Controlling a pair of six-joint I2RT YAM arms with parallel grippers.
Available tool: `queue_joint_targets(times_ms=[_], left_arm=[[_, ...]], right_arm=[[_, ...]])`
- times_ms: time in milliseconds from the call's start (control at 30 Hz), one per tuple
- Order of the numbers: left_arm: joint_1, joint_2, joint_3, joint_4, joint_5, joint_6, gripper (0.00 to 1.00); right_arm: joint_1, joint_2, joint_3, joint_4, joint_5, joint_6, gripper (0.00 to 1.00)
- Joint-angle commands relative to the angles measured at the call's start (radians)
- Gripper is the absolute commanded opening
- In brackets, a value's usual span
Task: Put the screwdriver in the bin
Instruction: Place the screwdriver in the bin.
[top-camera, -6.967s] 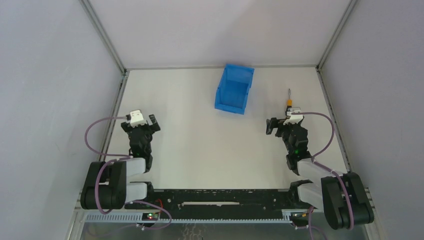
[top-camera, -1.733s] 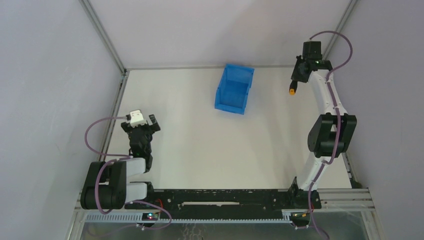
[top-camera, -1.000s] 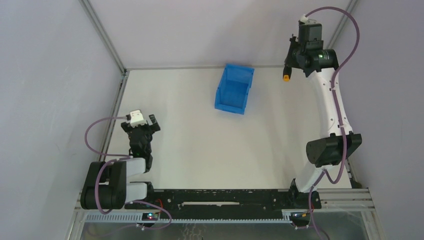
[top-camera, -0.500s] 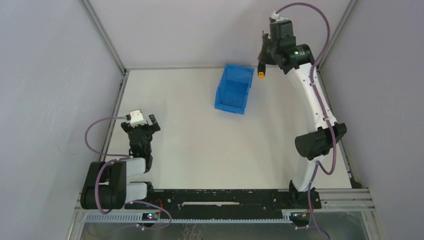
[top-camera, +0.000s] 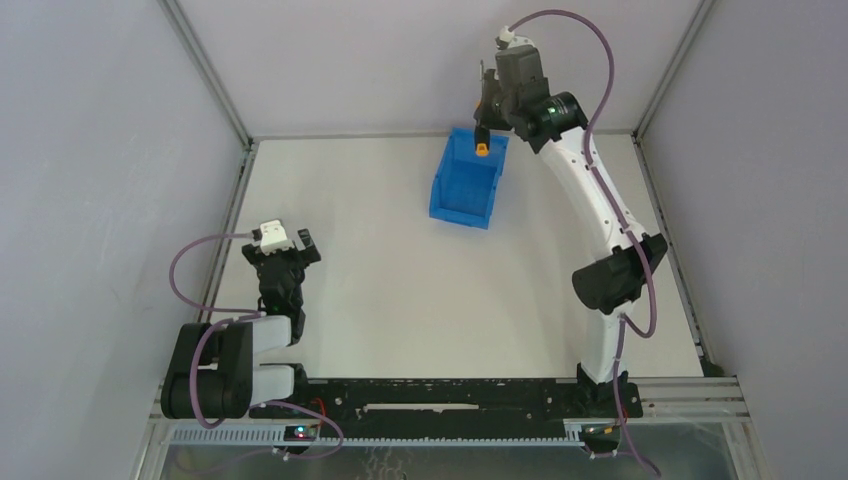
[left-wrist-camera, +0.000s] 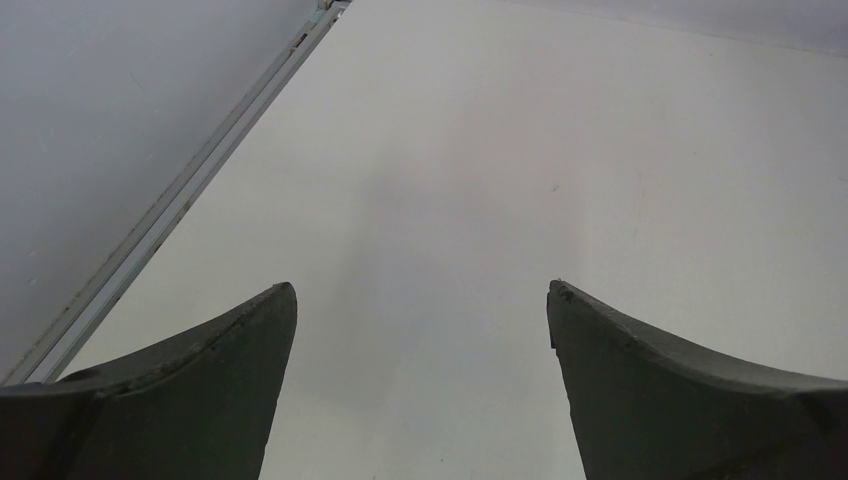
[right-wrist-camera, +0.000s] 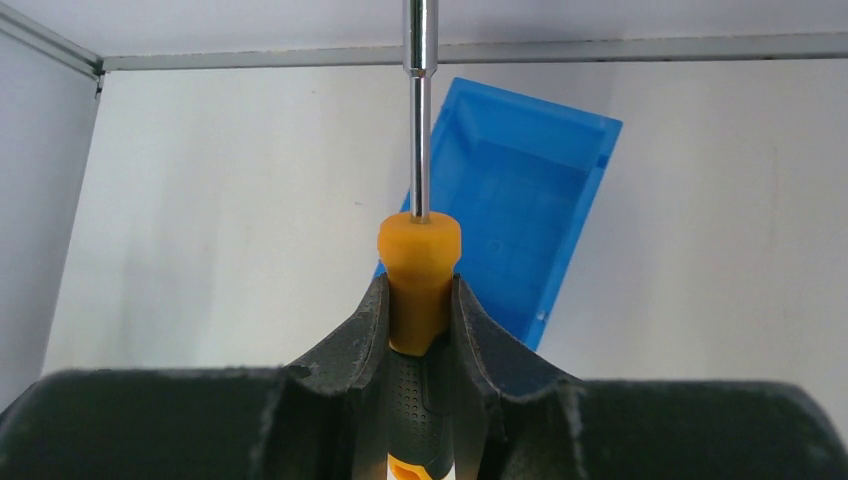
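Observation:
My right gripper (top-camera: 485, 133) is raised above the far end of the blue bin (top-camera: 462, 185) and is shut on the screwdriver (top-camera: 482, 149). In the right wrist view the fingers (right-wrist-camera: 368, 330) clamp its orange-and-black handle (right-wrist-camera: 420, 262). The silver shaft (right-wrist-camera: 423, 120) points away from the camera, and the bin (right-wrist-camera: 520, 225) lies below and behind it. My left gripper (top-camera: 292, 247) rests low at the near left, open and empty. In the left wrist view it (left-wrist-camera: 420, 290) has only bare table between its fingers.
The white table (top-camera: 400, 280) is enclosed by grey walls, with a metal frame rail (top-camera: 230, 210) along the left side and another along the back (right-wrist-camera: 600, 48). The right arm stretches from its base up over the table's right half.
My right arm has swung left from the far right corner, carrying the screwdriver from beside the bin to above its far end. The left arm has not moved.

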Motion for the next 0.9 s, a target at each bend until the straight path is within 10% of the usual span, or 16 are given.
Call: queue_joint_targets(times_ms=[0,867], left_arm=[[-0.005,-0.008,0.037,0.031,-0.014,0.025,1.0],[-0.005,-0.009,0.037,0.031,-0.014,0.025,1.0]], right_arm=[[0.02,0.021,0.046,0.104,0.016,0.032,0.12],[0.018,0.103,-0.438,0.451,0.067,0.022,0.12]])
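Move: The blue bin that I'm taking the screwdriver to lies below my right hand and farther out: its middle is about 13 cm ahead, neither left nor right, and some 30 cm down. The table around the bin is bare. From my idle left hand, the bin is roughly 26 cm ahead, 41 cm to the right and 7 cm lower. With the screwdriver still pinched by its handle, shaft pointing outward, I ease my right hand forward and a little left, then sink it towards the bin, about 15 cm down in all, still creeping forward to some 3 cm. My wrist tips the fingers slightly further down and my grip stays shut. ##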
